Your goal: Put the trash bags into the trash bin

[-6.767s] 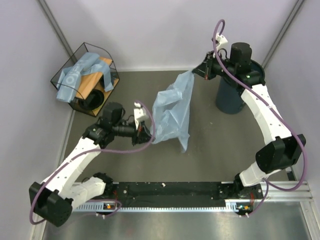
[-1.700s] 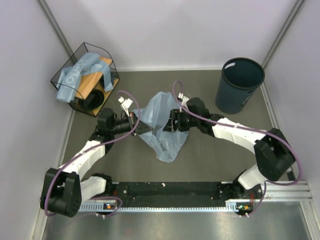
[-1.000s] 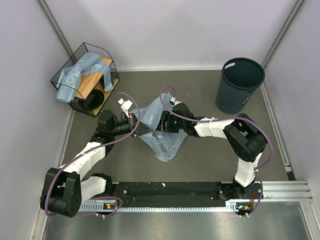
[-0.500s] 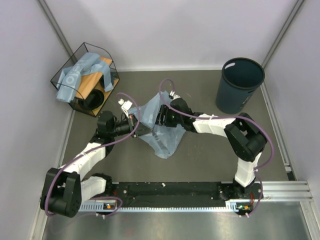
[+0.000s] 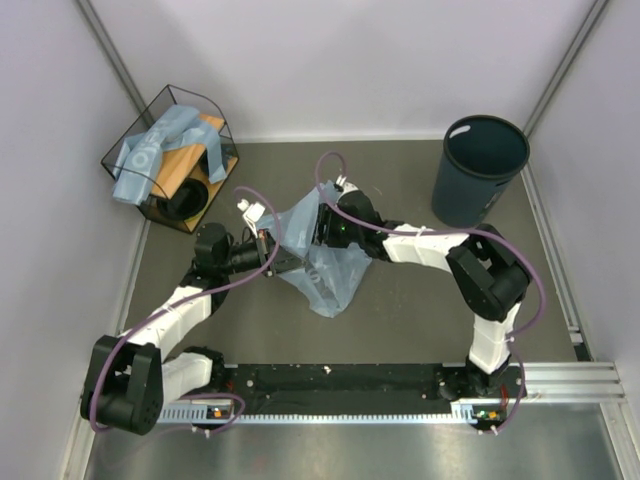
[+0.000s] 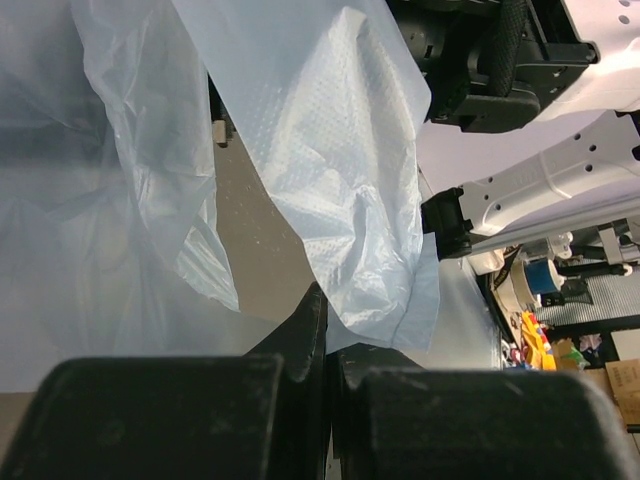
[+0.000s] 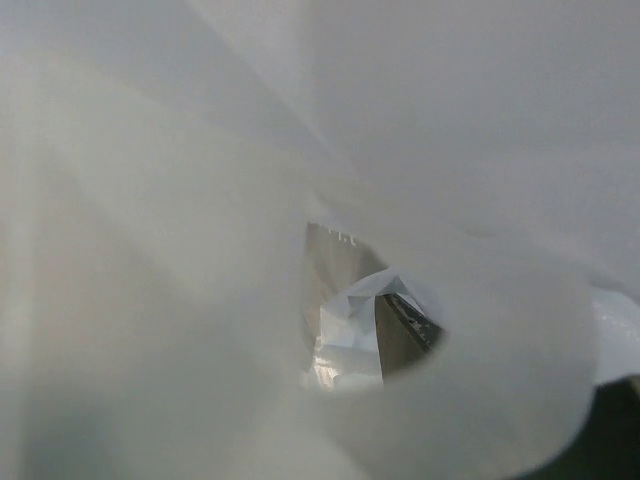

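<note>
A crumpled light-blue trash bag (image 5: 325,265) hangs over the middle of the floor. My left gripper (image 5: 284,259) is shut on its left edge; in the left wrist view the film (image 6: 340,170) runs down to the closed fingertips of that gripper (image 6: 330,322). My right gripper (image 5: 318,234) is pushed into the top of the bag from the right, and film partly hides its fingers. The right wrist view is filled with blurred film (image 7: 200,200), and one dark finger shows at the lower right corner. The dark blue-grey trash bin (image 5: 462,200) stands upright at the back right, apart from both grippers.
A black wire basket (image 5: 108,158) with a wooden base sits at the back left and holds more light-blue bags (image 5: 160,145). Purple-grey walls close in the floor on three sides. The arm bases stand on a rail (image 5: 340,385) along the near edge.
My right gripper has moved left and pushed deeper into the bag, whose top has bunched up toward the left. The left arm has kept its place and its grip.
</note>
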Controlling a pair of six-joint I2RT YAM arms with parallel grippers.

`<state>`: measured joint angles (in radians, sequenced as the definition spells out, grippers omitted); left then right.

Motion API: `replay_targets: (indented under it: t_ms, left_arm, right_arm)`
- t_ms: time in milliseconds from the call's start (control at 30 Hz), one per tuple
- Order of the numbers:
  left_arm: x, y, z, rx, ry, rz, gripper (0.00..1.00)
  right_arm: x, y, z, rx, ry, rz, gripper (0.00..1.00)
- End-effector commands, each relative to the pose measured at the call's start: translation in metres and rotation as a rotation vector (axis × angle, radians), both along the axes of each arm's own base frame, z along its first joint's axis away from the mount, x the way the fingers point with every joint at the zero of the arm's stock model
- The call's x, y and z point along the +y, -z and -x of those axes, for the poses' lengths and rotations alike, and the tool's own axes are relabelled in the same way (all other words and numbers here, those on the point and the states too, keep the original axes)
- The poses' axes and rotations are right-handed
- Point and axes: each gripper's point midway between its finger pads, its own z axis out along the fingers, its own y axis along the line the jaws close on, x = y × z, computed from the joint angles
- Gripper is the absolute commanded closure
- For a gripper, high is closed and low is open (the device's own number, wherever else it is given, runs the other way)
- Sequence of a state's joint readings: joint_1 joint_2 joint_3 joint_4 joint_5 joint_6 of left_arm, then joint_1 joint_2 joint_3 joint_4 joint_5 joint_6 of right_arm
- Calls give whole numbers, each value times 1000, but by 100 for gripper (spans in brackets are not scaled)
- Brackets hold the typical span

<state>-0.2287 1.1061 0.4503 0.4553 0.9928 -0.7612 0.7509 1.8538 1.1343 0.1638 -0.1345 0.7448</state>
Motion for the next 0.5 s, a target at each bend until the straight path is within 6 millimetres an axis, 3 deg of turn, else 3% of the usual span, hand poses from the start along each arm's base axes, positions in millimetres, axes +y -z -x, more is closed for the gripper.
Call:
replay_targets:
  t_ms: [0, 167, 233, 333, 433, 467]
  left_arm:
    - [0, -7, 0, -48, 16, 15, 100]
    - [0, -7, -1, -41, 14, 16, 100]
    - [0, -7, -1, -38, 14, 15, 100]
    - [0, -6, -1, -34, 13, 13, 100]
    - [0, -6, -1, -32, 13, 9, 100]
    - [0, -9, -2, -41, 14, 9, 100]
  right_arm:
    - [14, 2, -7, -3, 16, -7, 45]
    - [13, 36, -4, 57, 33, 30, 45]
    - [18, 37, -5, 56, 34, 21, 45]
    - [21, 38, -5, 47, 22, 20, 56]
    - [19, 26, -8, 11, 13, 32, 83]
    - [18, 21, -7, 1, 7, 34, 100]
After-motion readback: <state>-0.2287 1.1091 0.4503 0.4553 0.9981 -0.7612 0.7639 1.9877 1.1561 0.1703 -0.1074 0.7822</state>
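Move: The layer of trash bag that the right fingers go for lies about 6 cm below the right hand, no more than 1 cm ahead and level sideways. From the same hand, the trash bin stands some 34 cm right and 10 cm ahead, the wire rack roughly 33 cm left and 15 cm ahead. From the left hand, which holds the bag's gathered edge, that layer is about 5 cm ahead, 5 cm right and 15 cm below. Down, almost straight, goes the right hand into the slack folds of the hanging trash bag, about 5 cm, its fingers tipping some 5 degrees steeper. As it bottoms out, the half-open fingers start closing on the plastic and are mostly shut by the end. The left hand stays in place and keeps its pinch on the bag's edge. ##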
